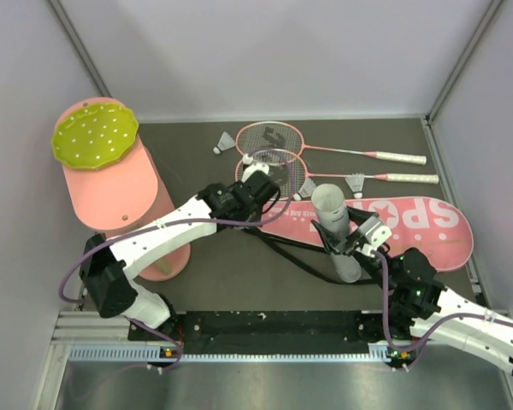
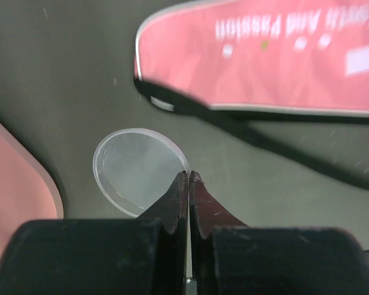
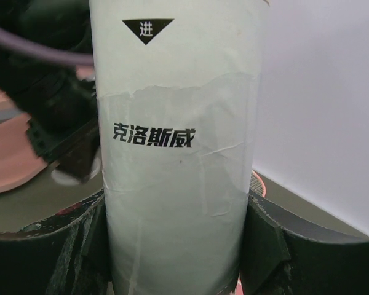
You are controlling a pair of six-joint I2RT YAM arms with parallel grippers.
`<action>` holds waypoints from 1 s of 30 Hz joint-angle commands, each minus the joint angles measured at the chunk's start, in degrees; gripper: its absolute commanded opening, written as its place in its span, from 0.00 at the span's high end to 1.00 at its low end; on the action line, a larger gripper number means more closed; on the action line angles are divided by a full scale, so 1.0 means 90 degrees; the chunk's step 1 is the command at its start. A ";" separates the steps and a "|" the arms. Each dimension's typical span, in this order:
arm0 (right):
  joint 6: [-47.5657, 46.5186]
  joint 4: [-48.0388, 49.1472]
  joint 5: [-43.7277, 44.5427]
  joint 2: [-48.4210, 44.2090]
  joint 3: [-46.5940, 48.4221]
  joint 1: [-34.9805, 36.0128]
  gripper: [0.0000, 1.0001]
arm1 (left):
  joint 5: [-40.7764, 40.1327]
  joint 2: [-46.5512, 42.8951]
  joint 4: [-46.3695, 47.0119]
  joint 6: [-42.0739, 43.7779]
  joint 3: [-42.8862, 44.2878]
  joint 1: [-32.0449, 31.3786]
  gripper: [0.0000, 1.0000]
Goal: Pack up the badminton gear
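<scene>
My right gripper (image 1: 349, 243) is shut on the white tube (image 1: 332, 213), holding it upright in front of the pink "SPORT" bag (image 1: 410, 226). In the right wrist view the tube (image 3: 178, 153) fills the gap between both fingers (image 3: 74, 252). My left gripper (image 1: 258, 177) hovers by the near racket's head (image 1: 278, 162). Its tips (image 2: 189, 176) are shut, pinching the rim of a clear round lid (image 2: 135, 169). The far racket (image 1: 269, 138) lies behind. Three shuttlecocks (image 1: 225, 143), (image 1: 307, 188), (image 1: 356, 182) lie on the mat.
A big pink cylinder (image 1: 120, 196) with a yellow-green dotted disc (image 1: 94, 137) stands at the left, its edge near my left gripper (image 2: 12, 184). The bag's black strap (image 1: 299, 256) trails over the mat between the arms. Grey walls close in on three sides.
</scene>
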 commanded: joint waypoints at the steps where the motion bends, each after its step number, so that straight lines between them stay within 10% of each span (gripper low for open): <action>1: 0.0066 0.0328 0.0245 -0.0055 -0.0093 -0.0035 0.74 | -0.0013 -0.0745 0.0040 -0.0857 -0.1049 -0.0545 1.00; 13: 0.0144 0.0250 0.0187 -0.0114 0.0005 -0.0044 0.74 | 0.0359 -0.0045 0.1114 -0.1612 -0.2233 -0.1406 1.00; 19: 0.0105 0.0055 0.0313 -0.0279 0.0073 -0.0044 0.75 | 0.0572 0.0259 0.1407 -0.1096 -0.1853 -0.1143 0.45; 30: 0.0105 0.0182 0.0586 -0.0573 -0.0053 -0.0044 0.75 | 0.0399 0.1184 0.1476 -0.1200 -0.0008 0.1219 0.34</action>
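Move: The left hand already pinches the clear lid; the bare table spot it is taken to lies about 9 cm back, 1 cm right and 14 cm below. From this hand, the bag's left end is some 7 cm ahead, 2 cm left, and the pink rack's foot 5 cm back, 25 cm left, both on the table. From the right hand, still gripping the tube, that spot is roughly 2 cm back, 26 cm left and 27 cm down. The left hand takes the clear lid some 10 cm back and 12 down, lets go, then swings forward-up. ##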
